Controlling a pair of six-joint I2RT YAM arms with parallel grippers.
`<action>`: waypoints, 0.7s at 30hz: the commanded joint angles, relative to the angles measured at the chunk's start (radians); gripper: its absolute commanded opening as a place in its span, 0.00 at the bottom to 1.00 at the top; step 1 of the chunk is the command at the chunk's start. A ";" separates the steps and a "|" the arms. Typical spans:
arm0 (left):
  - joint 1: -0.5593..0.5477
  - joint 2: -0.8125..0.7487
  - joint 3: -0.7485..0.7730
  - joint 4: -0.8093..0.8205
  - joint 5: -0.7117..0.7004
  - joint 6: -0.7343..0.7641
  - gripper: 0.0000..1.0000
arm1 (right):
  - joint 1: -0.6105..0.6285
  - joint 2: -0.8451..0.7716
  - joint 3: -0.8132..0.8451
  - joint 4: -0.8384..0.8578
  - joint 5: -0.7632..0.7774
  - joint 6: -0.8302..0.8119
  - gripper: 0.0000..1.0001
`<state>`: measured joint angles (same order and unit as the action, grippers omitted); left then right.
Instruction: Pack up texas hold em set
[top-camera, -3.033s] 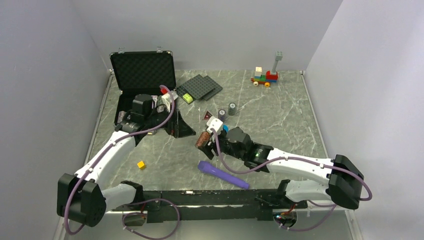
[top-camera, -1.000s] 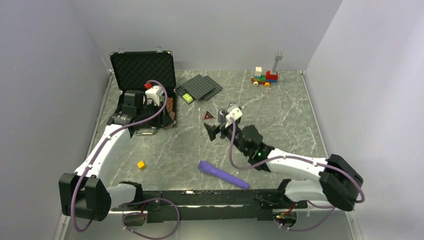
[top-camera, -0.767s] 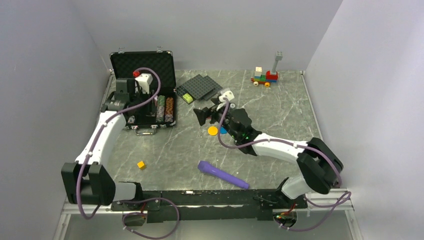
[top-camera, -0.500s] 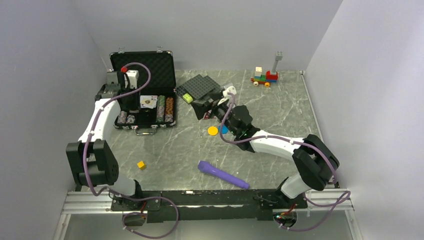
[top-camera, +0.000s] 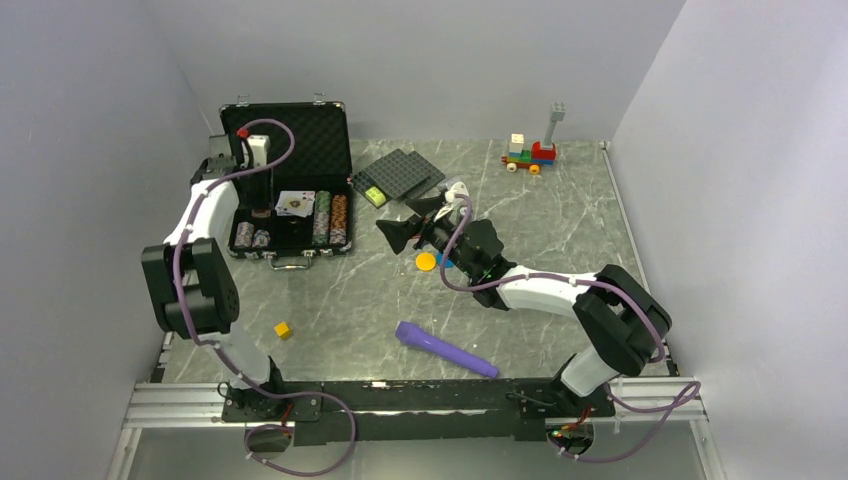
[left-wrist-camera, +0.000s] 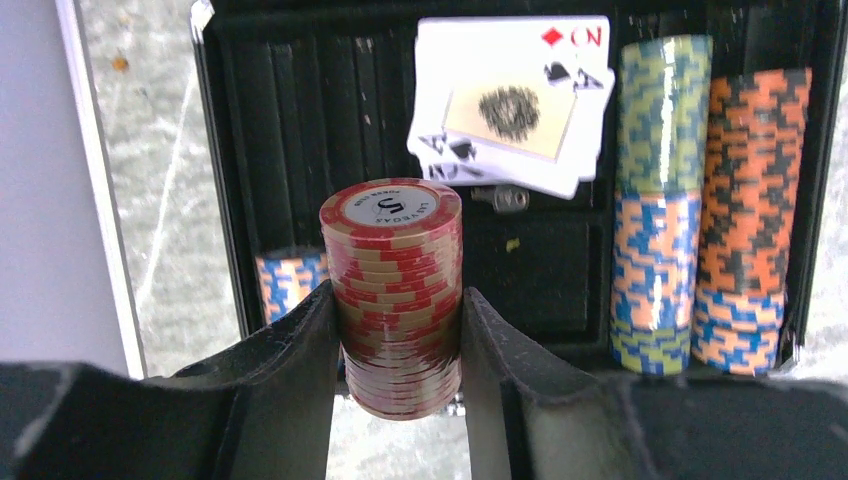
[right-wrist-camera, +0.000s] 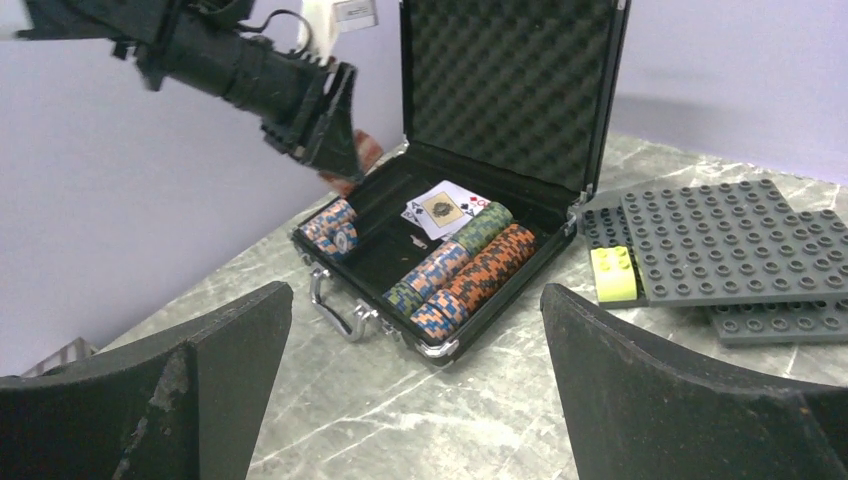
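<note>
The black case (top-camera: 300, 253) lies open at the back left with its foam lid upright. Inside it are playing cards (top-camera: 295, 203), two long rows of striped chips (top-camera: 330, 220) and short stacks (top-camera: 250, 237) at the left. My left gripper (top-camera: 252, 195) hangs over the case's left side. It is shut on a red and cream chip stack (left-wrist-camera: 395, 290), which the right wrist view also shows (right-wrist-camera: 365, 150). My right gripper (top-camera: 395, 232) is open and empty (right-wrist-camera: 412, 300), high over the table and facing the case (right-wrist-camera: 510, 90). A yellow disc (top-camera: 426, 262) and a blue disc (top-camera: 445, 262) lie beside that arm.
Dark grey studded plates (top-camera: 405, 175) with a lime brick (top-camera: 374, 195) lie just right of the case. A purple cylinder (top-camera: 445, 349) and a small yellow cube (top-camera: 283, 329) are near the front. A toy brick train (top-camera: 530, 153) stands at the back right.
My left arm has drawn back to the far left over the case with the chip stack. My right gripper has moved up and back, uncovering the yellow disc.
</note>
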<state>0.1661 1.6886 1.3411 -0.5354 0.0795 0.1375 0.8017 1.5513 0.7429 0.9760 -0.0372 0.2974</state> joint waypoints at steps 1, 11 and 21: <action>0.000 0.084 0.151 0.078 -0.045 0.027 0.00 | 0.000 -0.007 0.002 0.075 -0.043 0.024 0.99; 0.001 0.256 0.277 0.024 -0.053 0.014 0.00 | 0.000 -0.026 -0.006 0.040 -0.022 -0.007 1.00; 0.001 0.332 0.294 0.002 -0.056 0.010 0.00 | 0.000 -0.011 0.007 0.026 -0.024 0.002 1.00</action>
<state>0.1661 2.0193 1.5833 -0.5503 0.0280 0.1417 0.8017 1.5501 0.7341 0.9798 -0.0547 0.2974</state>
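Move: The left hand still holds the red chip stack above the case's left end; the empty slot it is being taken to lies about 8 cm ahead, 1 cm left and 9 cm below. At about that same depth, the blue-orange chips stand 1 cm ahead and 3 cm left, the playing cards 11 cm ahead and 6 cm right, and the green chip row 7 cm ahead and 12 cm right. From the idle right hand the slot is roughly 19 cm ahead, 32 cm left and 20 cm below. Forward first, nearly level for some 5 cm with a slight drift left, then almost straight down about 5 cm: the left hand carries the red chip stack past the blue-orange chips, out beside the playing cards and down towards the empty slot. The fingers keep their pinch on the stack and tip only about 5 degrees steeper during the descent. ##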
